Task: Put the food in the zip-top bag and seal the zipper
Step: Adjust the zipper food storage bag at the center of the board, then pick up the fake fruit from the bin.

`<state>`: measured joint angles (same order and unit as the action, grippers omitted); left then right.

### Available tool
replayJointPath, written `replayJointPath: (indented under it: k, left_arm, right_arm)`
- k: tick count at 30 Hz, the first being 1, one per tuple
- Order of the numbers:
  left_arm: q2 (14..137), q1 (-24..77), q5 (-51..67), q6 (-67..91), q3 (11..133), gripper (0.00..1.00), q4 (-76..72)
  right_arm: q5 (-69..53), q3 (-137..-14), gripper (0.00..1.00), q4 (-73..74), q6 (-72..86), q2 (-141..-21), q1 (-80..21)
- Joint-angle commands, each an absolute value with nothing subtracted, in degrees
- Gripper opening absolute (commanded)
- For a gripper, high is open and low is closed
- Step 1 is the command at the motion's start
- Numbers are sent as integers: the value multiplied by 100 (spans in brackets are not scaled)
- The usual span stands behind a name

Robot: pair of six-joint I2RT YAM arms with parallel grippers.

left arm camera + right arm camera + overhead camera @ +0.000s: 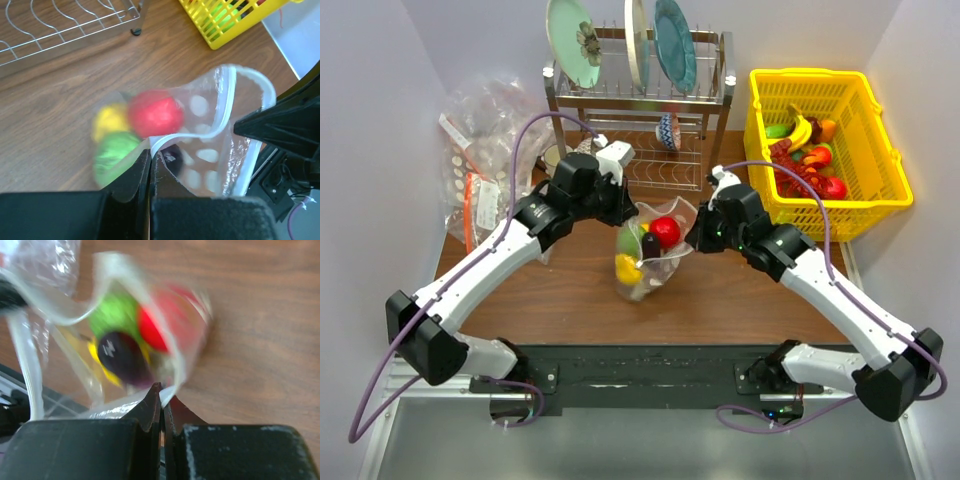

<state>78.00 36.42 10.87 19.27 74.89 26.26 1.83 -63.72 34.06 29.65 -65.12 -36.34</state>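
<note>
The dotted clear zip-top bag [650, 262] hangs between my two grippers over the middle of the wooden table. Its mouth gapes, and the white zipper [227, 100] curves in a loop. Inside lie the food pieces: a red one [155, 114], a yellow one [110, 120], a green one [116, 152] and a dark purple one [120, 355]. My left gripper [151, 154] is shut on the bag's mouth edge at its left end [632, 213]. My right gripper [162, 390] pinches the opposite end of the mouth edge [695, 232].
A yellow basket [825, 150] with more toy fruit stands at the back right. A metal dish rack [640, 110] with plates is behind the bag. A heap of clear bags [485, 150] lies at the back left.
</note>
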Motion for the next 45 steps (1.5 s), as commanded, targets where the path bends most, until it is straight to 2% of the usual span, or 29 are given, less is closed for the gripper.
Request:
replayJointPath:
  k: [1, 3, 4, 8, 13, 16, 19, 27, 35, 39, 41, 45]
  left_arm:
    - [7849, 3630, 897, 1600, 7840, 0, 2610]
    - [7866, 3621, 800, 1495, 7831, 0, 2593]
    - [7866, 3630, 704, 1459, 7822, 0, 2593]
    - [7875, 3630, 484, 1249, 7761, 0, 2558]
    - [7831, 3621, 378, 1187, 7603, 0, 2356]
    - [7717, 3630, 369, 1151, 7322, 0, 2066]
    - [7699, 3621, 413, 1108, 7093, 0, 1907]
    - [7568, 3612, 501, 1134, 6750, 0, 1661]
    - [7567, 3569, 536, 1143, 6653, 0, 1617]
    - [7559, 3568, 545, 1143, 6645, 0, 1600]
    - [7576, 3560, 554, 1143, 6645, 0, 1600]
    - [7585, 3524, 615, 1151, 6645, 0, 1591]
  right_arm:
    - [18, -6424, 15, 3067, 2989, -6644, -3630]
    - [35, -6608, 28, 3234, 2910, -6715, -3630]
    - [105, -6714, 38, 3330, 2813, -6758, -3630]
    - [702, -7485, 46, 3980, 2523, -6767, -3630]
    - [1851, -8401, 45, 4858, 2206, -6829, -3604]
    - [2485, -8841, 40, 5123, 2118, -6803, -3420]
    - [2848, -8938, 31, 4923, 2030, -6636, -2902]
    - [3682, -9035, 24, 4404, 1644, -6951, -1557]
    - [2533, -9491, 25, 4148, 1784, -8207, 78]
    - [1847, -10036, 35, 4525, 1758, -9165, 518]
    - [1451, -10361, 51, 4886, 1723, -9726, 668]
    - [889, -10512, 69, 5203, 1600, -10318, 773]
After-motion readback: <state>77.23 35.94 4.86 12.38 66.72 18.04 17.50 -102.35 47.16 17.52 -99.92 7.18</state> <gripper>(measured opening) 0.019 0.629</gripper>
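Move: The red lobster in the yellow basket lies about 27 cm to the right of the right hand, 20 cm farther out and some 15 cm lower. The banana is roughly 10 cm beyond the lobster, level with it sideways; the red apple is 7 cm to the lobster's right and 3 cm nearer. The bag's food sits about 9 cm left of the right hand, 2 cm ahead and 13 below. From the left hand, that food is 4 cm right, level fore-and-aft, 16 below; the lobster is about 39 cm right, 16 ahead, 18 below. The right fingers open and let go of the bag's zipper rim after a slight dip; the hand then lifts about 13 cm, swings right and forward to the yellow basket, turning clockwise some 50 degrees, and sinks over the lobster, its fingers partly closing on the way and reopening. The left hand keeps its pinch on the rim while easing down about 3 cm and slightly forward and left. ##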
